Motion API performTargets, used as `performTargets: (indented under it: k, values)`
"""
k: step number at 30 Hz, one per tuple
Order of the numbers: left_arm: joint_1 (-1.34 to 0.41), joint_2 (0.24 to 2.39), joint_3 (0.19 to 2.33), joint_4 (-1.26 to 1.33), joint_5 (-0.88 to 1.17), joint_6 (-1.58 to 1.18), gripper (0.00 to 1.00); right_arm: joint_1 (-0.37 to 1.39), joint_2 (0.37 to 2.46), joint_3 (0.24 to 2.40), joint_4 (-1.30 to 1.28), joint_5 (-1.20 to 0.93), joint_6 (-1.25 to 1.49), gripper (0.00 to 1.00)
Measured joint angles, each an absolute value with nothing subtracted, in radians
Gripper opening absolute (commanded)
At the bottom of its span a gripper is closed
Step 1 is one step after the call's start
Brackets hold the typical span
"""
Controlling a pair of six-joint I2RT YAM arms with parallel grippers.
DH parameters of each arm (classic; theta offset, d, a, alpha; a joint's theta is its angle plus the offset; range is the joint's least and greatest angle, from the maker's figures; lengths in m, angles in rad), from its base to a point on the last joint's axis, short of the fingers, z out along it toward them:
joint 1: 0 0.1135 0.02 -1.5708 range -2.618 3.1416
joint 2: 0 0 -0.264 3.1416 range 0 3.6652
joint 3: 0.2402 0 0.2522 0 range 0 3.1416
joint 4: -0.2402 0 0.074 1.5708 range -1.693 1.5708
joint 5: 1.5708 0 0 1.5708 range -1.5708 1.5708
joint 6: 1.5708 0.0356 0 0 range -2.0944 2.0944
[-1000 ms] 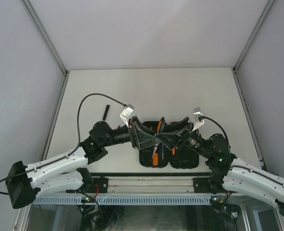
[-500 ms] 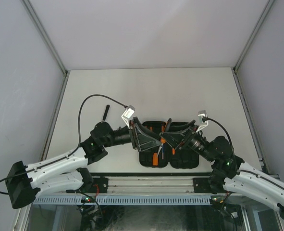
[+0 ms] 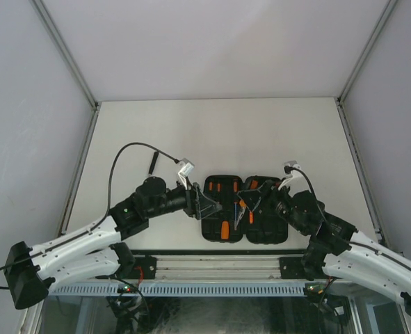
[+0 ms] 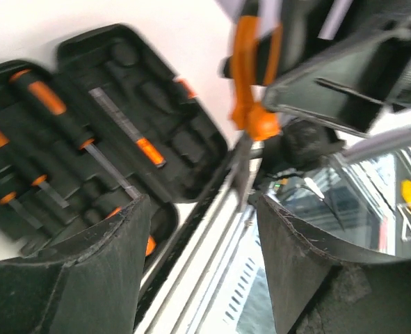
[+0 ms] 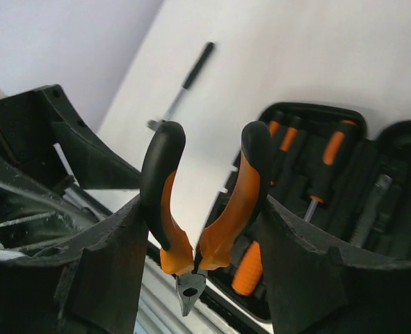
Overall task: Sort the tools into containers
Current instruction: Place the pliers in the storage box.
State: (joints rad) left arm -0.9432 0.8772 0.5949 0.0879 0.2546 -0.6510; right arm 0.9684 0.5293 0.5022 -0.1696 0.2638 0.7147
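The black case [image 3: 275,236] lies open near the table's front edge, with several orange-and-black screwdrivers [image 3: 222,186] in its slots. Over its middle, my right gripper [image 3: 250,202] is shut on the pliers [image 3: 242,205]. The right wrist view shows both orange-and-black pliers handles [image 5: 243,195] pinned between my right gripper's [image 5: 202,209] fingers, nose towards the camera. My left gripper [image 3: 204,202] hangs at the case's left side. In the left wrist view my left gripper [image 4: 199,205] stands open and empty, with the pliers [image 4: 250,83] and case [image 4: 191,132] beyond it. A black-handled hammer [image 3: 152,161] lies left of the case.
The hammer [image 5: 191,73] lies on bare white table behind and left of the case. Just in front of the case runs the metal rail [image 3: 212,263] at the table's near edge. White walls stand on three sides.
My left gripper's jaws have opened and drawn back left, off the pliers. The right gripper keeps the pliers, and both grippers have come down lower over the case.
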Motion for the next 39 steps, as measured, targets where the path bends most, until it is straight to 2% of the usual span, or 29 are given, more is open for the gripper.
performTargets:
  k: [12,22,29,39]
  values:
    - [-0.821,0.918,0.595,-0.122,0.051,-0.590,0.67,0.941,0.719,0.650,-0.555,0.391,0.699,0.00]
    - [-0.785,1.012,0.590,-0.111,-0.079,-0.582,0.67,0.740,0.909,0.738,-0.772,0.331,0.627,0.00]
    - [-0.741,1.125,0.588,-0.033,-0.093,-0.584,0.66,0.653,1.023,0.756,-0.860,0.300,0.578,0.00]
    - [-0.715,1.349,0.593,0.022,0.023,-0.603,0.61,0.570,1.105,0.787,-0.875,0.274,0.530,0.00]
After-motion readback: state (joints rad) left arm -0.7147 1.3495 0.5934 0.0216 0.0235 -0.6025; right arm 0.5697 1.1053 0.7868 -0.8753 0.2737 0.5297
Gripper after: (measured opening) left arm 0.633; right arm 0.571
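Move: The right hand already grips the pliers by their handles. The storage box's right half, their place, has its middle roughly 6 cm to this hand's right, 2 cm ahead and 20 cm below, with the small saw about 2 cm ahead with no sideways offset, and the box's orange latch some 14 cm right, 1 cm ahead. The empty left hand faces the box's left rim, about 9 cm ahead, 5 cm left, 20 cm below; from that hand the two small screwdrivers stand 10 cm ahead, straight below that line, and the hammer 20 cm ahead, 21 cm left. Keeping its hold on the pliers' handles, the right hand sinks about 13 cm and swings nearly as far right over the box's right half, while the wrist tips the fingers from near level to steeply down, some 60 degrees, so that the pliers hang over the empty hollows beyond the small saw with their jaws towards the bases. The left hand, open throughout, draws away from the pliers forward and left, then sinks more steeply with a slight drift back, about 17 cm down in all, its fingertips tilting down and turning counter-clockwise until they come close to the box's left rim, where no touch can be made out. ##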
